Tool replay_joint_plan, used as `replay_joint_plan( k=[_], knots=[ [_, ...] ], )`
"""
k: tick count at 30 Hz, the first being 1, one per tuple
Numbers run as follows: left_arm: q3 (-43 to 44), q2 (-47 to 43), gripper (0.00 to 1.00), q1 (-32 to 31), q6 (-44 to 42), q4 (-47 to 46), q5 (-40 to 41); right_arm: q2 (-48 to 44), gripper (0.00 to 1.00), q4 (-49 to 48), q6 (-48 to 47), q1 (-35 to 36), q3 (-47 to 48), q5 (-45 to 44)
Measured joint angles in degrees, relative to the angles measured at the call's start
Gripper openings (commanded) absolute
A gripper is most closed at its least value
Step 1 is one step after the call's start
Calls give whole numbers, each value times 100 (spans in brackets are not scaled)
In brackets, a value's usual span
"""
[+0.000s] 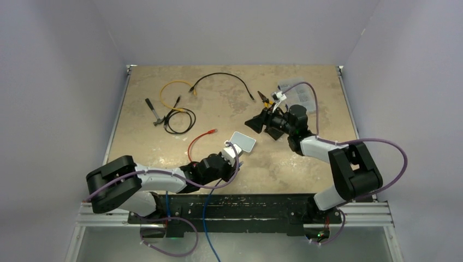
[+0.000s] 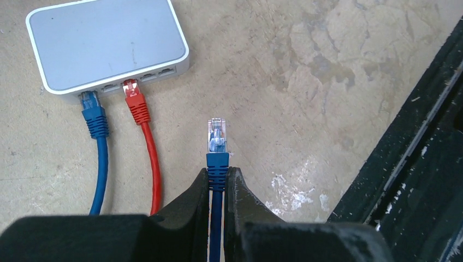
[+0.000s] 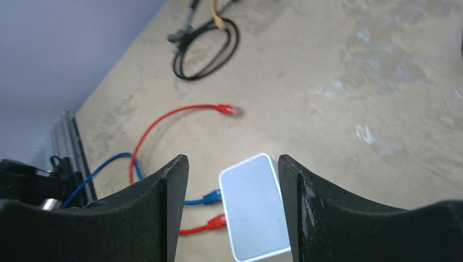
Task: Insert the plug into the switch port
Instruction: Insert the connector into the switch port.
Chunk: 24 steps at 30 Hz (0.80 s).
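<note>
The white switch (image 2: pixel 104 43) lies flat on the table, and its port side faces my left gripper (image 2: pixel 218 172). A blue cable (image 2: pixel 93 112) and a red cable (image 2: pixel 137 103) sit in two of its ports, with free ports (image 2: pixel 158 72) to their right. My left gripper is shut on the blue boot of the plug (image 2: pixel 217 136). The plug's clear tip points toward the switch, a short way off it and to the right of the red cable. My right gripper (image 3: pixel 233 159) hovers open above the switch (image 3: pixel 256 207), apart from it. From above, the switch (image 1: pixel 243 142) lies between both grippers.
The red cable's loose end (image 1: pixel 212 131) lies left of the switch. Black cables (image 1: pixel 180 120), a yellow cable (image 1: pixel 173 87) and a hand tool (image 1: pixel 154 113) are at the back left. A clear organizer box (image 1: pixel 299 93) is at the back right. A black rail (image 2: pixel 415 164) runs along the near edge.
</note>
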State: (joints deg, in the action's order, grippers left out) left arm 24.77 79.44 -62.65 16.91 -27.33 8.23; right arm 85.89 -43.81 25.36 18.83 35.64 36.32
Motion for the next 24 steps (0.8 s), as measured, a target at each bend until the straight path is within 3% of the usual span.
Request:
replay_joint_plan(
  k=[9, 16, 24],
  knots=[
    [166, 603, 0, -540, 33, -192, 1064, 1040, 65, 1346, -481, -15, 490, -662],
    [313, 1187, 0, -767, 48, -293, 1740, 1438, 64, 1600, -619, -15, 581, -682],
    [345, 1248, 0, -791, 4, -308, 2317, 1401, 60, 1429, -592, 28, 286, -496]
  ],
)
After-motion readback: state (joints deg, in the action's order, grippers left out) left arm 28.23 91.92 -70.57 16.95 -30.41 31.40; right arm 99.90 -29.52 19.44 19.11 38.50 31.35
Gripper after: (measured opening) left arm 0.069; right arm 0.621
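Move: My left hand holds the blue plug. The free switch port it is meant for lies about 7 cm ahead, 3 cm right and 5 cm below; the seated red plug is 6 cm ahead, level sideways and 5 cm down, and the seated blue plug 8 cm ahead, 3 cm left and equally low. For my empty right hand, the switch's middle is about level ahead, 4 cm left and 15 cm below, with the black box on the table some 7 cm ahead and 12 cm right. I drop my open right hand about 12 cm towards the switch's right-hand end, easing slightly forward and right, then back, while its fingers tip down some 20 degrees. My left hand keeps its pinch on the blue plug, sinks about 3.5 cm and turns it counter-clockwise to line up with the ports, then edges about 2 cm forward towards the free one. ##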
